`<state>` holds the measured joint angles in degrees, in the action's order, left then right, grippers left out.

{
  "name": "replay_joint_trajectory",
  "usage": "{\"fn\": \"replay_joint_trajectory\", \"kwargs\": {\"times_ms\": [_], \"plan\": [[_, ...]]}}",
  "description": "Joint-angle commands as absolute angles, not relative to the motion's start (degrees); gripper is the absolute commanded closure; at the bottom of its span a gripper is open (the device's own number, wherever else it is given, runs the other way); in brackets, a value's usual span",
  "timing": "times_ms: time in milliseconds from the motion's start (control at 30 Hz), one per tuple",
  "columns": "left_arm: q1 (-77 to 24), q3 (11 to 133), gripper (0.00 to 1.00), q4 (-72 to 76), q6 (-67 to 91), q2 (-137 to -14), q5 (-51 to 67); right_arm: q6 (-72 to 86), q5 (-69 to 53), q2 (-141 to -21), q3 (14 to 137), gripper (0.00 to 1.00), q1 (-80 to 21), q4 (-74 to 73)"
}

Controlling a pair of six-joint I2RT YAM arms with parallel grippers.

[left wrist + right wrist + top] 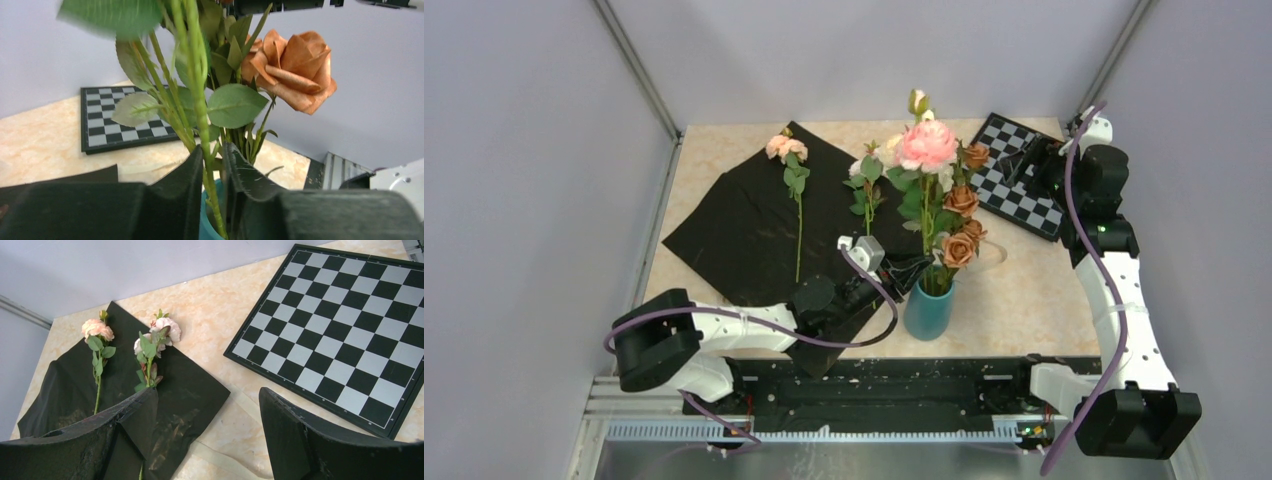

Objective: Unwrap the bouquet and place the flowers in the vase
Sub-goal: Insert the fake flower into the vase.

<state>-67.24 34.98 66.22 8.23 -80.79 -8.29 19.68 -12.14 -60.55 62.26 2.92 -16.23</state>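
Note:
The teal vase stands near the front edge and holds several flowers, pink, cream and rusty orange. My left gripper is right beside its mouth. In the left wrist view a green stem runs down between the fingers into the vase; the left gripper is slightly open, with a gap on the stem's right side. The bouquet's black paper lies spread flat with a peach rose and a pale rose on it. My right gripper hangs open and empty above the table.
A black-and-white checkerboard lies at the back right under the right arm. A cream ribbon trails on the table beside the paper's edge. Grey walls close in the table on three sides.

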Motion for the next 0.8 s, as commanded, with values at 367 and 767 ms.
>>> {"fn": "replay_joint_trajectory", "kwargs": {"times_ms": [367,767], "plan": [[-67.6,40.4,0.57,49.7,12.6,-71.5,-9.5,20.4,-13.3,-60.4,62.6,0.24,3.3,-14.4],[-67.4,42.6,0.54,43.1,15.6,-67.7,-15.9,20.3,-13.4,-60.5,62.5,0.24,3.3,-14.2]]}}
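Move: The vase mouth I am filling sits about 3 cm to the right of my left hand and some 7 cm below it, roughly level with it forward; the pink flower's stem already runs down into it. The lowest brown rose is about 6 cm right, 3 cm back and 6 cm above this hand. The black wrapping centres some 25 cm left, 18 cm farther out and 27 cm down. From my right hand, the vase mouth is about 17 cm back, 14 cm left and 9 cm below. I go on opening my left fingers around the pink flower's stem, roughly doubling their gap to let it go into the vase. The hand first eases back about 1 cm, then rises some 2.5 cm above the vase mouth and drifts between 1 and 2 cm left while making up that back-step, the wrist tipping down about 10 degrees. ##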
